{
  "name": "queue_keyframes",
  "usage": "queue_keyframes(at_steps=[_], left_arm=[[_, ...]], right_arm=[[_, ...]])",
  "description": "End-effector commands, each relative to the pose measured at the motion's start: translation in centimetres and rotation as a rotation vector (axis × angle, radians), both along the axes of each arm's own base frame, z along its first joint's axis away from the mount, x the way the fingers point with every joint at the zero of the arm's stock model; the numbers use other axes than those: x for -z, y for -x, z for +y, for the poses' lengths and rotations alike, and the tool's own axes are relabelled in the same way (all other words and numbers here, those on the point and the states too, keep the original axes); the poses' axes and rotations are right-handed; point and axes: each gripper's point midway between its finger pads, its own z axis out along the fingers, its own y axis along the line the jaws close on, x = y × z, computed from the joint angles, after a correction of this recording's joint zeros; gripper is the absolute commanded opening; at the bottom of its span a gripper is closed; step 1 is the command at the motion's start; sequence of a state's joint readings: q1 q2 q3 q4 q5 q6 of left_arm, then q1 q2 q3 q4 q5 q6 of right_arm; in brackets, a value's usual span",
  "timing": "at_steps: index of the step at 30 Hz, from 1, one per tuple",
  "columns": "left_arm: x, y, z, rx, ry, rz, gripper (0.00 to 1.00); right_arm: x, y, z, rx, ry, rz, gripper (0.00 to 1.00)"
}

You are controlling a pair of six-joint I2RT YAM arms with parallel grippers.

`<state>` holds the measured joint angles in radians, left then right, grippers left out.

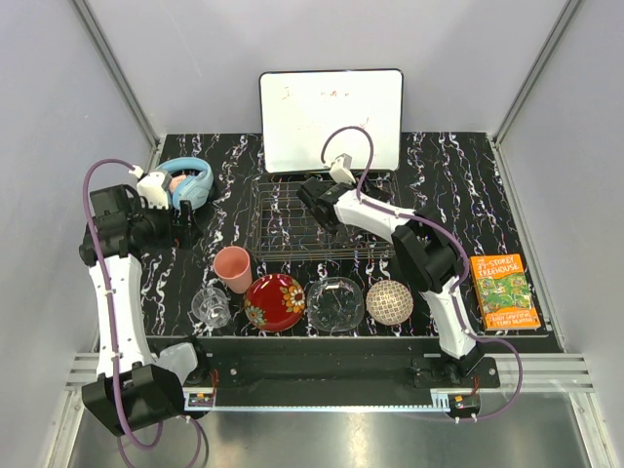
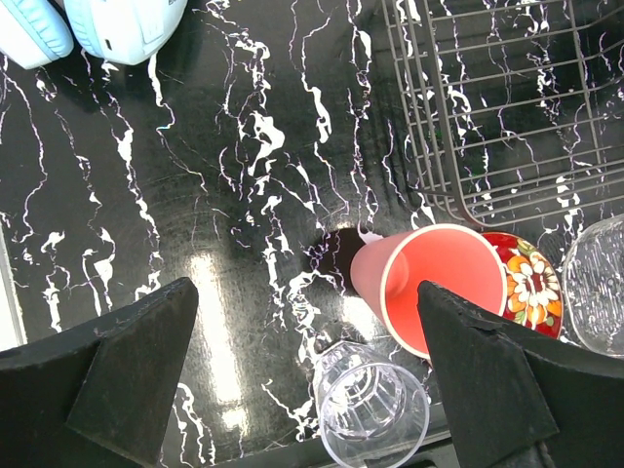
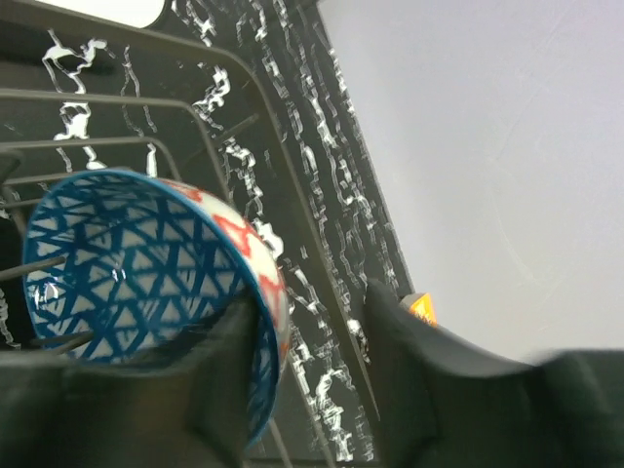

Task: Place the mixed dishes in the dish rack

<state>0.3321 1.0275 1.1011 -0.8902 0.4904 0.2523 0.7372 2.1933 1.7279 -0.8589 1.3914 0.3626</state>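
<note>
The blue patterned bowl (image 3: 127, 263) lies tilted on its side among the wires of the dish rack (image 1: 283, 229). My right gripper (image 3: 310, 302) is open over it, with one finger inside the rim and the other standing apart from the outer wall. My left gripper (image 2: 304, 292) is open and empty above the table, left of the pink cup (image 2: 439, 283) and above the clear glass mug (image 2: 370, 409). In front of the rack stand the red floral plate (image 1: 275, 301), clear glass dish (image 1: 335, 304) and beige patterned bowl (image 1: 389, 301).
Light-blue headphones (image 1: 185, 180) lie at the back left, beside the left arm. A whiteboard (image 1: 331, 117) leans against the wall behind the rack. An orange book (image 1: 502, 291) lies at the right edge. Grey walls close in the table on three sides.
</note>
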Motion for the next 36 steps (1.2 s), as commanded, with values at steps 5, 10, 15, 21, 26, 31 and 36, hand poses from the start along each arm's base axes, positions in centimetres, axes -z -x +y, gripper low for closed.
queue_keyframes(at_steps=[5, 10, 15, 21, 26, 31, 36], left_arm=[[-0.8, 0.0, -0.1, 0.028, -0.005, -0.048, 0.99], [-0.7, 0.1, -0.2, 0.028, 0.001, -0.045, 0.99], [-1.1, 0.0, -0.1, 0.026, -0.004, -0.055, 0.99], [-1.5, -0.3, 0.1, 0.024, -0.006, -0.060, 0.99], [-2.1, -0.6, 0.1, 0.022, -0.006, -0.072, 0.99], [-2.6, -0.9, 0.3, 0.018, -0.012, -0.083, 0.99], [-2.8, -0.8, 0.3, 0.017, -0.015, -0.087, 0.99]], right_arm=[[-2.0, -0.2, 0.4, 0.006, -0.036, -0.083, 0.75], [-3.8, 0.5, -0.1, 0.002, -0.082, -0.107, 0.80], [-7.1, 3.1, -0.1, -0.048, -0.222, -0.124, 0.80], [-8.0, 10.3, -1.4, -0.034, -0.621, -0.042, 0.80], [-3.5, 17.5, -1.7, 0.044, -0.967, 0.094, 0.78], [0.2, 22.4, -1.1, 0.106, -1.151, 0.211, 0.76], [2.4, 25.1, -1.8, 0.168, -1.185, 0.269, 0.75]])
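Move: The right hand is astride the rim of the blue patterned bowl in the dish rack; that bowl's middle lies about 1 cm ahead, 1 cm left and 5 cm below. The tan checked bowl, next to be reached, sits some 21 cm back, 2 cm right and 11 cm down, with the clear glass dish 14 cm to its left, level with it. From the left hand, the tan bowl is roughly 44 cm right, 5 cm back and 18 cm below. Astride the blue bowl's rim, the right hand's already parting fingers spread wide and come free. It lifts about 8 cm while starting back out of the rack, then swings back towards the tan bowl, some 23 cm in all, and sinks again with open fingers, the wrist rolling about 60 degrees so they point mostly down. ##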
